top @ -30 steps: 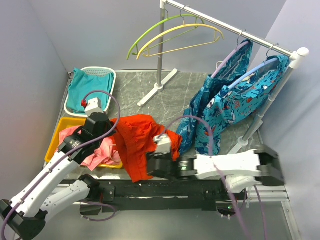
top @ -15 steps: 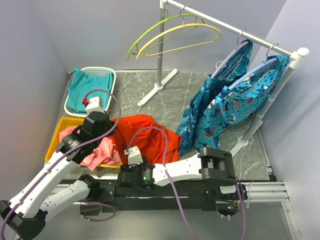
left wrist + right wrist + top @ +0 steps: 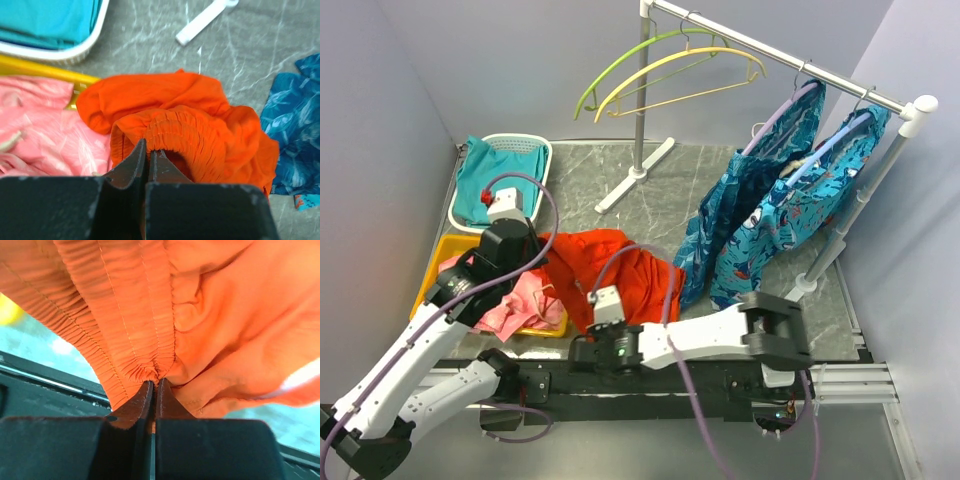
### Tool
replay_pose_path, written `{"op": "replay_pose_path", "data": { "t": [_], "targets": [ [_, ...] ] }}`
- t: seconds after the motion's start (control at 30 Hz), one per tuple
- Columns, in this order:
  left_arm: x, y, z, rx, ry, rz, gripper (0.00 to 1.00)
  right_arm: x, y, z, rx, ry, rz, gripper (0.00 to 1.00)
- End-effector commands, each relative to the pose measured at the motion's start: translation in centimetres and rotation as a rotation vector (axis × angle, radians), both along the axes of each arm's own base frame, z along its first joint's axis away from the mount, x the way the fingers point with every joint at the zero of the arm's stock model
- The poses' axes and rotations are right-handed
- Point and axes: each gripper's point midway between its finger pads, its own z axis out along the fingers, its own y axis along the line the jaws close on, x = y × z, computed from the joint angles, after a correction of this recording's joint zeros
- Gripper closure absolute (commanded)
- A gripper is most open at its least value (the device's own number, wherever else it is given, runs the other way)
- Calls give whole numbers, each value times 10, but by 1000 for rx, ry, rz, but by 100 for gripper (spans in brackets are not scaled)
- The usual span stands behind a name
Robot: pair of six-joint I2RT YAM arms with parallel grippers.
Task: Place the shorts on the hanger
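The red-orange shorts (image 3: 625, 272) lie bunched on the table between the arms. My left gripper (image 3: 544, 262) is shut on their gathered waistband at the left side; the left wrist view shows the jaws (image 3: 148, 150) pinched on the elastic of the shorts (image 3: 200, 125). My right gripper (image 3: 617, 322) is shut on the waistband at the near edge; the right wrist view shows the gripper (image 3: 155, 382) with the shorts (image 3: 215, 315) bunched above it. The yellow hanger (image 3: 680, 68) hangs empty on the rail at the back.
A lime-green hanger (image 3: 620, 62) hangs beside the yellow one. Teal patterned garments (image 3: 770, 210) hang on the rail's (image 3: 780, 55) right end. A white basket (image 3: 510, 137) with teal cloth and a yellow bin (image 3: 425, 290) with pink cloth (image 3: 525, 305) stand left. The rack foot (image 3: 635, 175) is mid-table.
My right gripper swung left and toward the near edge with the shorts, then back slightly right. The shorts' hanging lower part got bunched up. My left gripper shifted slightly back.
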Motion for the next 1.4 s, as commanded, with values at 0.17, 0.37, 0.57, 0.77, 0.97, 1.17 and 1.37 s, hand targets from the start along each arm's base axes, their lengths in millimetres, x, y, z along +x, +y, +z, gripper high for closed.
{"op": "replay_pose_path", "data": {
  "t": [0.17, 0.37, 0.57, 0.77, 0.97, 1.17, 1.37],
  "targets": [
    [-9, -15, 156, -52, -353, -218, 99, 47, -78, 205, 260, -295, -188, 100],
    [-32, -34, 255, -257, -506, -327, 99, 74, -105, 335, 556, -389, -117, 100],
    [-18, -33, 253, -359, -434, -212, 99, 86, -135, 379, 684, -418, -141, 100],
    [17, -25, 115, -217, -195, -40, 99, 82, -127, 327, 625, -331, -152, 100],
    [35, -20, -7, -241, 15, -57, 99, 65, -96, 221, 631, -136, -134, 100],
    [45, -39, -10, -276, 25, -225, 90, 53, -68, 138, 608, 2, -141, 100],
    [42, -27, 100, -145, -216, -296, 34, 60, -58, 115, 527, -4, -159, 100]
  ]
}}
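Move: Both hands already pinch the orange shorts' waistband. The shorts' middle lies about 11 cm to the left hand's right, some 2 cm nearer the base and 18 cm below; from the right hand it is about 13 cm ahead, 5 cm to its right and roughly level. From the left hand, the pink clothes are about 7 cm back, 7 cm left and 21 cm below, and the white basket roughly 17 cm ahead, 12 cm left and 21 cm below. Both hands fling the pinched shorts upward together, the left by some 26 cm and the right by nearly 40 cm while it also swings right and forward and rolls its left side up, then whip them back down towards the table, the left ending its plunge about 8 cm below its start and the right stopping about 9 cm above its own. The right keeps its pinch on the waistband, while the left, with its fingertips tipped a little further down at the bottom, spreads its fingers wide to let the cloth go and begins to rise again. ##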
